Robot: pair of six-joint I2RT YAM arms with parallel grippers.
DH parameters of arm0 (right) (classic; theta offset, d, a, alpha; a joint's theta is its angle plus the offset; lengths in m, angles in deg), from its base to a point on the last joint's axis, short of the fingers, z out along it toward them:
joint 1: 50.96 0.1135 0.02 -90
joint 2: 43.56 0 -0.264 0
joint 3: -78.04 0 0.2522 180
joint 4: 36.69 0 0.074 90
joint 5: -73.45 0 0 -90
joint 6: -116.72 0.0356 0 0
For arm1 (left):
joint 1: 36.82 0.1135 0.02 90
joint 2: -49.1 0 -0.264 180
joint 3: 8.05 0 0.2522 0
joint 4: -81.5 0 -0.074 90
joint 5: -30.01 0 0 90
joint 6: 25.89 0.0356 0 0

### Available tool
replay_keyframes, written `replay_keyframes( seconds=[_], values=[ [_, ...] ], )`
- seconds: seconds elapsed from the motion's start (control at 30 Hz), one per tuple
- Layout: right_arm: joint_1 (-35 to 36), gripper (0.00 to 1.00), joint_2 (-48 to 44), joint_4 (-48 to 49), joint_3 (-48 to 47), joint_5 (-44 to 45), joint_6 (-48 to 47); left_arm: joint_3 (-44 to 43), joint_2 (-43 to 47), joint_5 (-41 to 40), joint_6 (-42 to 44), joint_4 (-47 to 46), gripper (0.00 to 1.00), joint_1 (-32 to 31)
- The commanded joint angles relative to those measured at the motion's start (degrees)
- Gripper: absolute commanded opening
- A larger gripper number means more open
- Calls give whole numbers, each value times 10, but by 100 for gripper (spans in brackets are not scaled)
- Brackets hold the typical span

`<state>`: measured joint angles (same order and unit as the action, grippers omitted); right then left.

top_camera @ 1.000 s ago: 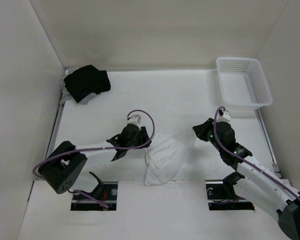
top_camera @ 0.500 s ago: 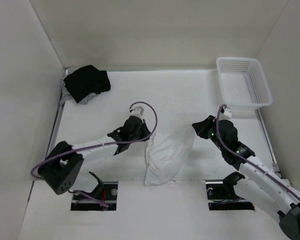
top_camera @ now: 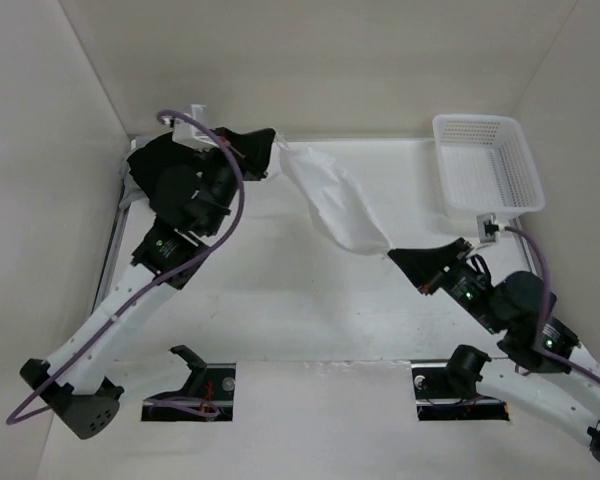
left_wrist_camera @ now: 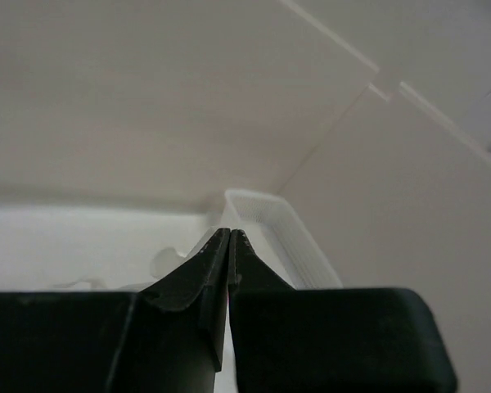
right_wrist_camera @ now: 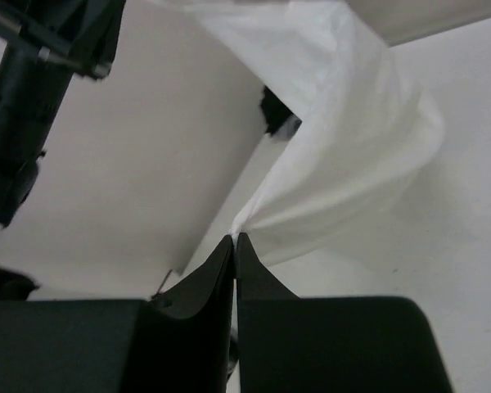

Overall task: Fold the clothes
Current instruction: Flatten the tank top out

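The clothes [top_camera: 335, 203], one thin white garment, hang stretched in the air between my two grippers, sloping from the back left down to the right. My left gripper [top_camera: 273, 157] is raised high near the back wall and is shut on the garment's upper end. In the left wrist view the jaws [left_wrist_camera: 230, 232] are pressed together and the fabric hardly shows. My right gripper [top_camera: 393, 255] is shut on the lower corner. The right wrist view shows the fabric [right_wrist_camera: 344, 139] fanning out from the gripper [right_wrist_camera: 236, 237].
A white mesh basket [top_camera: 485, 165] stands at the back right and also shows past the left jaws as the basket [left_wrist_camera: 274, 229]. A black cloth bundle [top_camera: 158, 172] lies at the back left, partly hidden behind my raised left arm. White walls enclose the table.
The left gripper has shut on the garment and swung up to the back left. The right gripper has risen. The garment has left the table and is now stretched between them.
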<state>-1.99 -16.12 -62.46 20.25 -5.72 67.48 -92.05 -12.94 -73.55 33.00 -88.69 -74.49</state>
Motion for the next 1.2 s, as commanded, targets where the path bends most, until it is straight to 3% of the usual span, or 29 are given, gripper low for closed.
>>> replay_keyframes(
  seconds=[0.0, 0.2, 0.4, 0.5, 0.67, 0.73, 0.83, 0.9, 1.03, 1.17],
  values=[
    [83, 4, -50, -57, -21, 51, 13, -61, 29, -38, 68, 16, 2, 2],
    [244, 4, -96, -95, 29, 126, 82, -117, 39, -43, 86, 46, 2, 23],
    [322, 5, -16, -91, 53, 181, 81, -152, -10, -32, 112, 44, 3, 40],
    [269, 5, 17, -72, 86, 164, 79, -183, -107, -5, 120, 39, 3, 59],
    [74, 4, 111, 25, 183, 25, 88, -283, -343, 70, 104, 26, 7, 79],
    [3, 4, 157, 99, 227, -35, 102, -355, -453, 92, 106, 49, 19, 71],
    [-58, 4, 211, 174, 257, -71, 110, -430, -566, 88, 108, 103, 54, 55],
    [-78, 4, 233, 203, 265, -77, 115, -398, -558, 79, 103, 102, 66, 48],
    [-88, 4, 243, 217, 272, -72, 106, -195, -421, 50, 74, 19, 65, 36],
    [-109, 4, 235, 212, 275, -76, 86, 71, -234, -21, 44, -39, 62, -4]
  ],
)
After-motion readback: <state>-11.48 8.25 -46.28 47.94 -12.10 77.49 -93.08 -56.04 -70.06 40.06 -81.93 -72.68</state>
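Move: I hold the tank top stretched in the air, its middle about 7 cm back from my left hand, 15 cm to its right and 12 cm lower; from my right hand it is some 7 cm ahead and 14 cm left, about level. The bare table centre lies roughly 11 cm back, 6 cm right and 44 cm below my left hand. The black cloth pile is about 28 cm ahead and 32 cm left of my left hand, near table height. I flick the tank top out: my left hand lifts about 9 cm, drifting left, while my right swings back about 9 cm. Then both sweep down and forward, the left also rightward, opening and letting go while still high and ending low after drawing back. My right keeps its pinch, dropping some 30 cm, and both wrists tip down. ##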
